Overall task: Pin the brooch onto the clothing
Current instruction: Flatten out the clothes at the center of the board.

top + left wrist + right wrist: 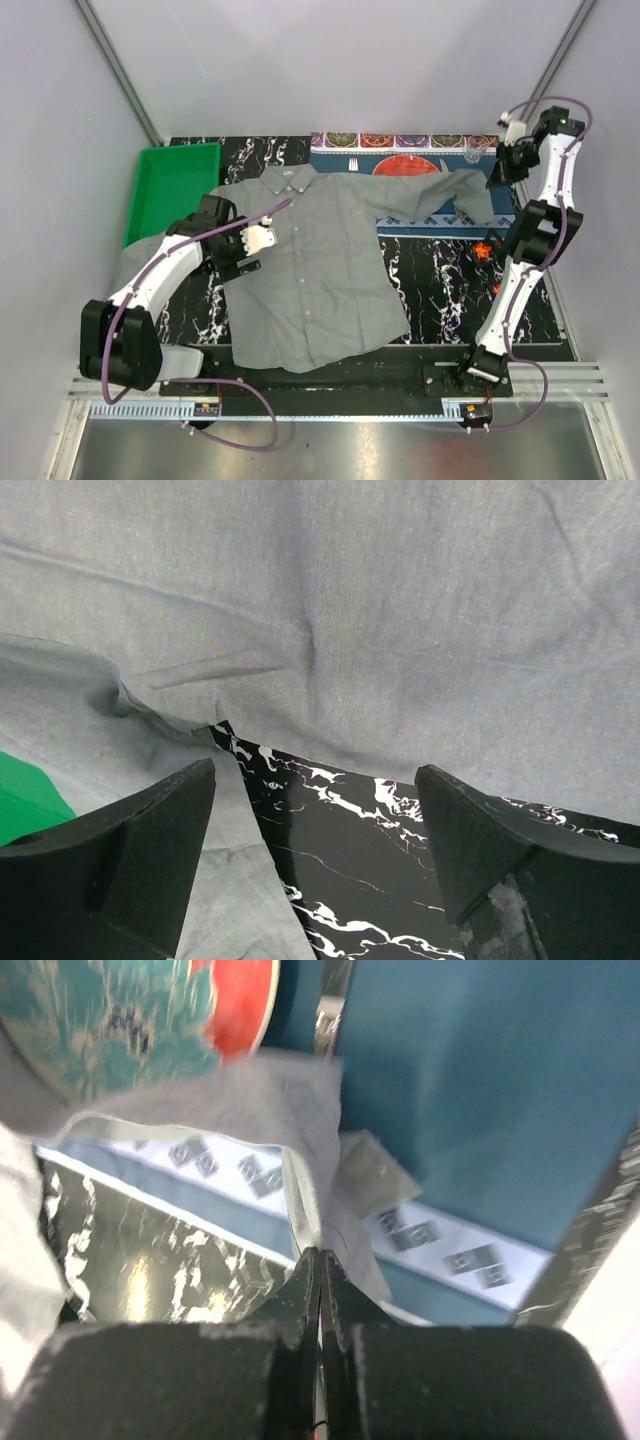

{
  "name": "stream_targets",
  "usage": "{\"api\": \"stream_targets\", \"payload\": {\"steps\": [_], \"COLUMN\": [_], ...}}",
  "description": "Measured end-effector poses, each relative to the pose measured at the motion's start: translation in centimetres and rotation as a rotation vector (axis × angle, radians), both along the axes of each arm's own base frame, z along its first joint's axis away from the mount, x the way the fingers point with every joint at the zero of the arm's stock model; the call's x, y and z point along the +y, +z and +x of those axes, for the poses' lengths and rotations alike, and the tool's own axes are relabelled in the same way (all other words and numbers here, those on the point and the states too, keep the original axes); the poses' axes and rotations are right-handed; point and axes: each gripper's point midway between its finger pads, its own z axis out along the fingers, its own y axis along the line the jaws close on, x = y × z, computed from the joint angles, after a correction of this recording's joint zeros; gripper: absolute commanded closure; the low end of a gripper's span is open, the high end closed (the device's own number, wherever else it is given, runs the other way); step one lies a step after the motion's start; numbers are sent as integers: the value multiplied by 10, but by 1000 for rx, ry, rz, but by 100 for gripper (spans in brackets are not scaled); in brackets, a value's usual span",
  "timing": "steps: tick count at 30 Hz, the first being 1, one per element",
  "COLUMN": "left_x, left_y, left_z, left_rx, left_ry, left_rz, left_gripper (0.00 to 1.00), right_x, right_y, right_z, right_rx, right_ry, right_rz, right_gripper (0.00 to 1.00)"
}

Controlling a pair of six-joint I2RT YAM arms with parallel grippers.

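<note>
The clothing [320,260], a grey button-up shirt, lies spread flat on the black marble table [440,300]. My left gripper [264,237] hovers over its left side by the armpit. In the left wrist view the left gripper [315,770] is open, with bare table and the shirt's edge [350,630] between its fingers [160,830]. My right gripper [497,175] is at the far right, and the right wrist view shows the right gripper [320,1257] shut on the hem of the shirt's sleeve [270,1100], lifted off the mat. A small red-orange object [483,249] lies on the table; I cannot tell whether it is the brooch.
A blue patterned placemat [400,150] with a printed red plate lies under the shirt's right sleeve at the back; it fills the right wrist view as the placemat [480,1090]. A green tray [170,185] sits at the back left, with a corner also showing in the left wrist view [25,800].
</note>
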Motion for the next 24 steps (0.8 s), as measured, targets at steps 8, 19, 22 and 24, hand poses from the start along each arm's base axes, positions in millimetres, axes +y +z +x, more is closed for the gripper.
{"api": "stream_targets", "payload": {"steps": [8, 19, 22, 24], "left_x": [11, 15, 16, 16], "left_y": [-30, -33, -34, -34], "left_z": [1, 4, 4, 4], "left_rx": [74, 68, 68, 66], "left_ry": [61, 77, 79, 79], "left_rz": [58, 79, 82, 83], "left_gripper": [16, 15, 15, 15], "right_x": [-38, -54, -55, -55], "right_y": [65, 43, 46, 50], "right_z": [31, 16, 17, 17], "right_rx": [-234, -158, -172, -183], "right_ry": [58, 179, 204, 220], "right_rz": [-278, -401, -415, -424], "right_gripper": [100, 100, 100, 91]}}
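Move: The right hand already pinches the end of the sleeve on the robot's right. The table's right edge lies about 7 cm to its right, level ahead and 8 below; the knife is some 7 cm to its left and 1 back, the glass 8 ahead and 2 left, the nearer orange brooch about 15 back. The open left hand has the shirt's left side some 5 cm straight beneath, and the collar 20 ahead and 9 right. Keeping its pinch on the sleeve end, the right hand pulls the sleeve up and to the right, away from the shirt body, about 5 cm each way and slightly forward; its left side dips some 25 degrees. The left hand, still wide open, sinks about 3 cm towards the shirt's left side, drifting a little left, and seems to rest its fingertips on the cloth. ##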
